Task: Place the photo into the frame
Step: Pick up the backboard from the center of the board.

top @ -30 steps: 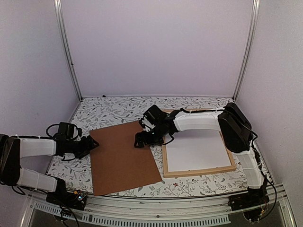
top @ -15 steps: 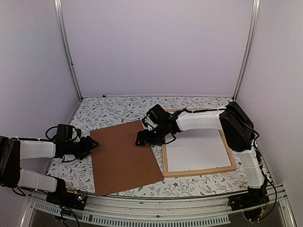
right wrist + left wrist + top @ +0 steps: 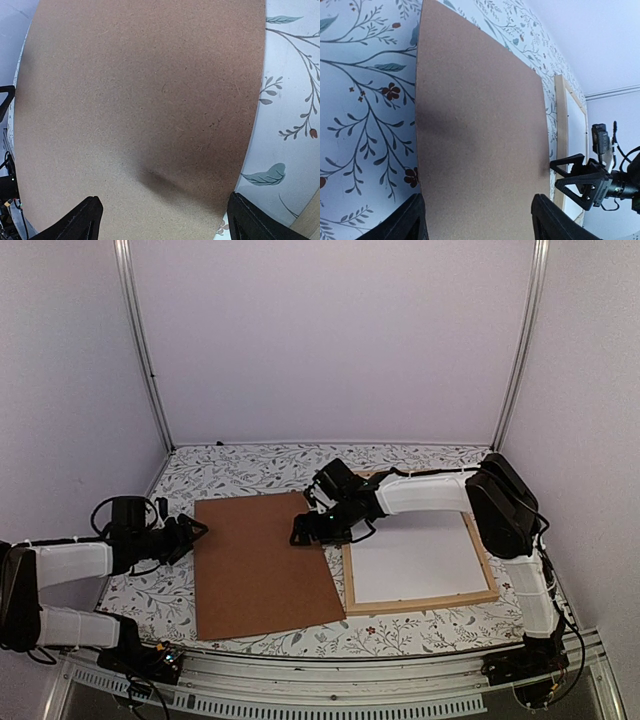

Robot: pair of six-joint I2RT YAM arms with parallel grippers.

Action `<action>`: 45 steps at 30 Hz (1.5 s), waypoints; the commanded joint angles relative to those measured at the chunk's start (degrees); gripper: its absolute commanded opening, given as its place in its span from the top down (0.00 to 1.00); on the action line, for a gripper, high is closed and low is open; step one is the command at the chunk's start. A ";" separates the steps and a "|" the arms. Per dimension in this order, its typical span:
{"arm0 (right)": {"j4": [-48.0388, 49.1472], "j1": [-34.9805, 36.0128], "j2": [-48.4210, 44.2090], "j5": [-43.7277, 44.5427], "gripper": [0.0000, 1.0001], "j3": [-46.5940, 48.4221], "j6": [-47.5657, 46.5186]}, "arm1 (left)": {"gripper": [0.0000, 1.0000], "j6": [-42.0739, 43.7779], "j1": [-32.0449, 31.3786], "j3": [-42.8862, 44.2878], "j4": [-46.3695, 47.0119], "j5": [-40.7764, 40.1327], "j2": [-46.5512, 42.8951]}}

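The frame [image 3: 421, 603] of light wood lies flat at the right. A plain white surface [image 3: 415, 560] fills it; I cannot tell whether this is the photo's back. A brown backing board [image 3: 262, 565] lies on the table left of the frame. My left gripper [image 3: 192, 530] is open at the board's left edge, low over the table. In the left wrist view the board [image 3: 475, 125] spans the gap between the fingers [image 3: 409, 222]. My right gripper [image 3: 303, 531] is open over the board's far right part. The board [image 3: 140, 90] also fills the right wrist view, with nothing held.
The table [image 3: 240, 472] has a floral-patterned cover. Metal posts [image 3: 140, 350] stand at the back corners in front of plain walls. In the left wrist view the frame's edge [image 3: 561, 125] and the right gripper [image 3: 580, 182] show beyond the board's far side.
The brown board has turned and now lies squarer to the table, its near end swung left. My left gripper has drawn back and up along its left edge. The right gripper shifted slightly right.
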 commanded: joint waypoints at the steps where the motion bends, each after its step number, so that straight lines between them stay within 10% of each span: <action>1: 1.75 1.75 2.00 -5.23 0.10 -2.54 0.65 | 0.26 -1.86 -1.46 0.44 7.81 13.04 -2.29; 45: 29.96 -3.25 2.73 -33.48 0.06 -14.78 11.52 | 0.28 -4.01 -12.40 8.20 20.26 17.26 -2.41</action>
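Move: From the left gripper, the middle of the backboard lies about 12 cm to the right, 8 cm back and roughly 3 cm lower, its left edge already up on the open fingers. From the right gripper, at the right edge, that middle is some 7 cm left, 10 cm back and about level. The frame's middle is about 25 cm to the right of the right gripper and 1 cm back, with the white sheet inside it about 25 cm right and 2 cm back. Bring the left gripper up about 19 cm with its open fingers still under the backboard's left edge, levering that edge up; halfway through, also carry it right, tipping the fingers up some 35 degrees and swinging them clockwise. Keep the open right gripper at the right edge, then raise it slightly while rolling its left side up with the tilting board. ##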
